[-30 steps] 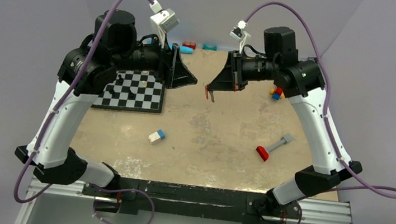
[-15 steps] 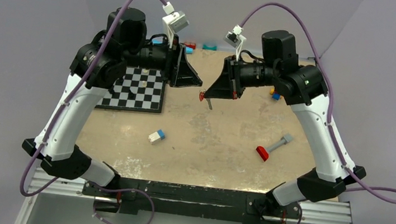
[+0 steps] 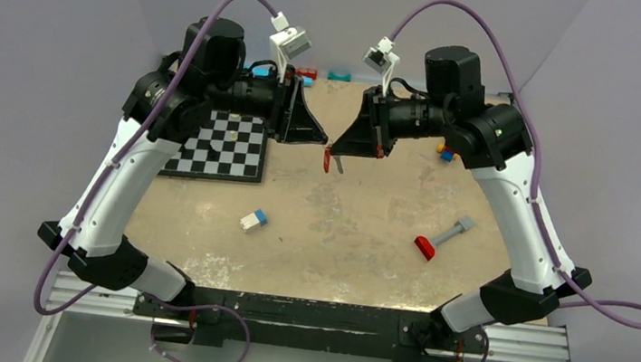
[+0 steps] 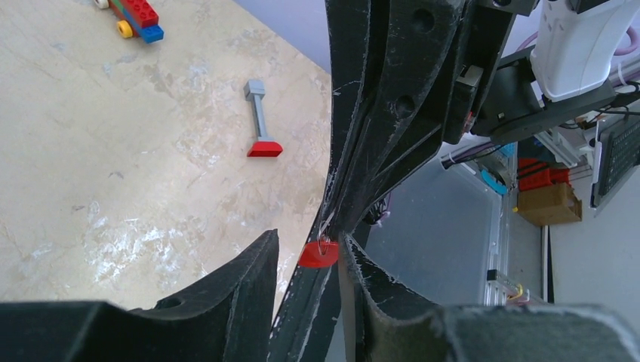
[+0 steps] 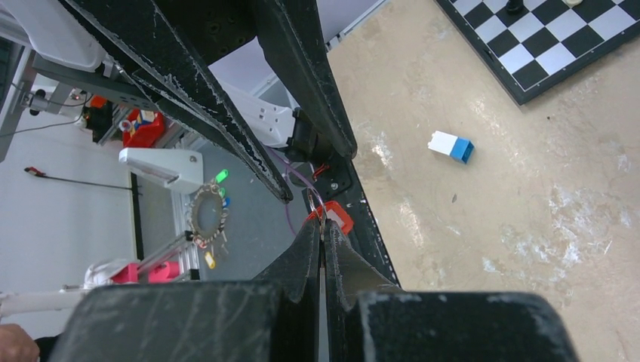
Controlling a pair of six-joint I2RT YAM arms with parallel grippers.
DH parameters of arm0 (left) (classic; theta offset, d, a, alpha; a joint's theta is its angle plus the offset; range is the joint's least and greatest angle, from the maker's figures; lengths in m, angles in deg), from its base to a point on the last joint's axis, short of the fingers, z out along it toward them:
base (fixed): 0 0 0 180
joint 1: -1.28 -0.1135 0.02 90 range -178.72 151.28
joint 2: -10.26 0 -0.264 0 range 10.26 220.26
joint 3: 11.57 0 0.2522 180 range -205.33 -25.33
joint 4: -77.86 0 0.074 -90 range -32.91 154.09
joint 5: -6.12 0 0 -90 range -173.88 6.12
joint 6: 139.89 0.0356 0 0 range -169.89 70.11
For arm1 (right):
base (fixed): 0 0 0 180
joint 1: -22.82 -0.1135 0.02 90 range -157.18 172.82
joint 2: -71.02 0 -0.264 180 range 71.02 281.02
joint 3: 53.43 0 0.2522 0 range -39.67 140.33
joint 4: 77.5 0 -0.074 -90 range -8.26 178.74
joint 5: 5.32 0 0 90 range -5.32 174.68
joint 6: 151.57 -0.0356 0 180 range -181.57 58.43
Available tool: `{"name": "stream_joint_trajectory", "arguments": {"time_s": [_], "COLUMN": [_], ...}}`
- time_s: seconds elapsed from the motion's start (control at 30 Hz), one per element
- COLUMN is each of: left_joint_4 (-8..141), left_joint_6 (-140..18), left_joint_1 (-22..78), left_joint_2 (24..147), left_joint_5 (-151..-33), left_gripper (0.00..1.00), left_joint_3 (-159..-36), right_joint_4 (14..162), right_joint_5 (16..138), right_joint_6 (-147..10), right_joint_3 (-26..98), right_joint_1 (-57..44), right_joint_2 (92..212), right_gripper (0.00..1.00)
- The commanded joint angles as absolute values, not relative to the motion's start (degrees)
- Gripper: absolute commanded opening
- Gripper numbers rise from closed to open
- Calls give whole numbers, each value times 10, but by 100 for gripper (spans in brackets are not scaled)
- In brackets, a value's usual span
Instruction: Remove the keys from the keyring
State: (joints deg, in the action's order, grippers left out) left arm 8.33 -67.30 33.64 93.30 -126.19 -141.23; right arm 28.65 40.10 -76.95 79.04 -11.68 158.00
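Both grippers meet in mid-air above the table's middle. My right gripper (image 3: 335, 147) is shut on a thin metal keyring (image 5: 315, 204), which sticks out past its fingertips (image 5: 311, 235). A red key head (image 5: 337, 218) hangs on the ring and shows red under the tips in the top view (image 3: 326, 160). My left gripper (image 3: 322, 139) faces the right one, tip to tip. Its jaws are open, and the red key head (image 4: 318, 254) sits in the gap between its fingertips (image 4: 269, 241), close to the right-hand one. I cannot tell whether it touches.
A chessboard (image 3: 220, 147) lies at the left. A blue-and-white brick (image 3: 253, 220) and a red-and-grey piece (image 3: 441, 238) lie on the table below the grippers. Coloured bricks (image 3: 445, 151) lie at the right, and more (image 3: 340, 77) along the back edge.
My left gripper has moved right, up to the right gripper's tip. The right gripper has stayed about where it was with the keyring. The gap between them has closed.
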Motion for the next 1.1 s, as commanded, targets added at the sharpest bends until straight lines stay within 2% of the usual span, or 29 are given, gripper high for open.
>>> {"name": "stream_joint_trajectory", "arguments": {"time_s": [0.0, 0.3, 0.8, 0.93, 1.07], "left_joint_4": [105, 100, 86, 80, 75], "left_joint_6": [-688, -689, -690, -689, -687], "left_joint_1": [341, 351, 367, 367, 368], "left_joint_2": [934, 938, 950, 947, 944], "left_joint_5": [-1284, -1285, -1268, -1263, -1256], "left_gripper": [37, 32, 17, 11, 0], "left_joint_3": [-1429, -1433, -1455, -1455, -1453], "right_joint_4": [303, 306, 309, 312, 316], "right_joint_5": [394, 396, 394, 394, 395], "right_joint_6": [-763, -764, -765, -766, -768], "right_joint_3": [796, 797, 793, 793, 790], "right_joint_1": [-120, -120, -124, -125, -126], "right_joint_2": [1571, 1567, 1560, 1558, 1555], "right_gripper": [0, 0, 0, 0, 0]}}
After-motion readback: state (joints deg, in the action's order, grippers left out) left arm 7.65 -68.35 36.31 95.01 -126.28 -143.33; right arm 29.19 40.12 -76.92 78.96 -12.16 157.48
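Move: Straight off the left fingertips, about 2 cm to the left hand's right, 1 cm nearer the base and 1 cm lower, is the wire keyring. The red fob hangs some 2 cm below it, level with it sideways and in depth; the silver key hangs 2 cm right of the ring and equally low. From the right hand, whose shut fingers hold the ring, its free part lies about 1 cm left, level in depth and height. Easing about 1.5 cm to its right and 1 cm back, the left hand brings its part-open fingers over the bit of keyring sticking out of the right fingertips. They shut steadily on it from under half open to nearly closed, ending tip to tip with the right fingers. The right hand stays in place, shut, keeping its hold. ##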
